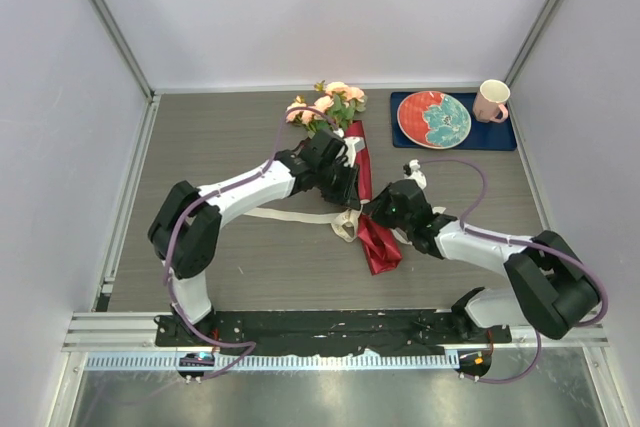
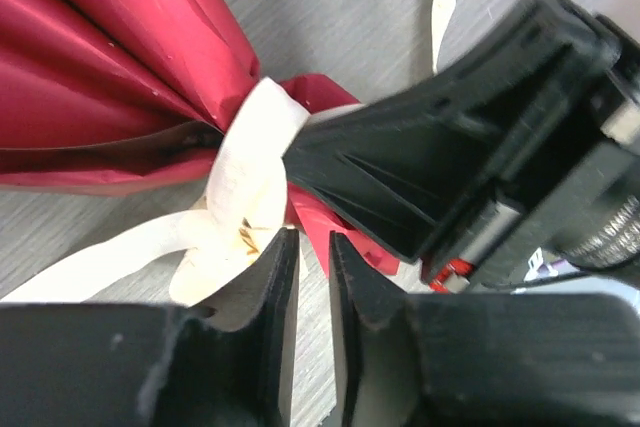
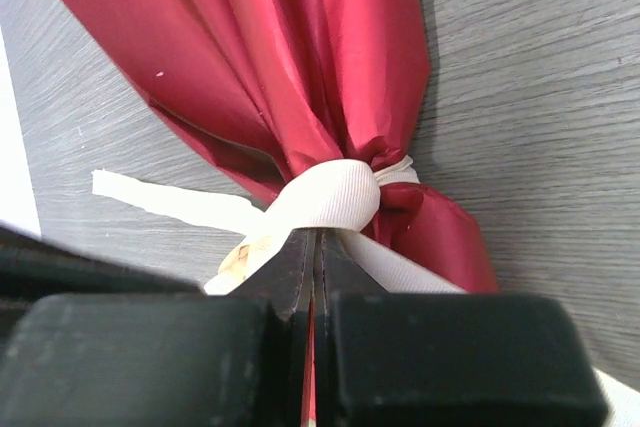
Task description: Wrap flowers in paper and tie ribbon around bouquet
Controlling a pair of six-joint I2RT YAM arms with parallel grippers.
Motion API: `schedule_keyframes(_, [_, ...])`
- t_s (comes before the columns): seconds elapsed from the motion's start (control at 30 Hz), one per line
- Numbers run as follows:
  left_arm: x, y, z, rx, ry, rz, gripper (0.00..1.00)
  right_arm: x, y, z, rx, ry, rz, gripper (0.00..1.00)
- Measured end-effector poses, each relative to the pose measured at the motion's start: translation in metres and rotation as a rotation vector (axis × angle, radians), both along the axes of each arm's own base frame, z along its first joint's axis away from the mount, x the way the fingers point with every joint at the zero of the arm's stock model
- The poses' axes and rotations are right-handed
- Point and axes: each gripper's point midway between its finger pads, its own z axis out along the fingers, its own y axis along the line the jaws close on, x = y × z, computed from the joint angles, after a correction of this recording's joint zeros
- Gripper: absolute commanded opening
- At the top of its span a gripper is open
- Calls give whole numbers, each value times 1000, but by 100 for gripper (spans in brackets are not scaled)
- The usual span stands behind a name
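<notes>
The bouquet lies on the table, peach-pink flowers (image 1: 325,105) at the far end and red paper (image 1: 378,245) wrapped round the stems. A cream ribbon (image 3: 335,197) is knotted round the paper's gathered neck, one tail trailing left (image 1: 280,214). My right gripper (image 3: 320,232) is shut, its tips pressed against the knot; I cannot tell whether a strand is pinched. My left gripper (image 2: 312,237) sits just beside the ribbon (image 2: 250,172), jaws a narrow gap apart with only table showing between them. In the top view both grippers meet at the knot, left (image 1: 345,197) and right (image 1: 372,212).
A dark blue mat (image 1: 505,135) at the back right carries a red and teal plate (image 1: 434,119) and a pink mug (image 1: 491,100). Frame posts and white walls bound the table on three sides.
</notes>
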Motion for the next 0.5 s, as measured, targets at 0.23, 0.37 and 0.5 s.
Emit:
schedule_keyframes(0.23, [17, 4, -9, 64, -43, 2, 47, -8, -6, 12, 10, -39, 7, 0])
schedule_keyframes(0.37, [22, 7, -22, 117, -46, -11, 48, -10, -7, 10, 5, -33, 14, 0])
schedule_keyframes(0.5, [22, 10, -36, 156, -41, -32, 46, -11, -6, 10, 9, -32, 20, 0])
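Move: The ribbon loop at the bouquet's neck, beside the right fingertips, lies about 2 cm ahead of the left hand, 2 cm to its right and 5 cm below. The ribbon bundle is level with that hand, 1 cm to its left and 7 cm down; the paper's tail end is 6 cm back and 6 cm right, the roses some 23 cm ahead and 4 cm left. From the right hand the loop is about 1 cm ahead, 1 cm left and just below. Down and forward goes the left hand, about 4 cm lower and 2 cm farther out, starting forward and then sinking, as its fingers spread to nearly half open and tip some 10 degrees steeper, coming around the ribbon loop beside the right fingertips. The right hand rises and draws back about 1 cm each, keeping its fingers shut at the ribbon. ##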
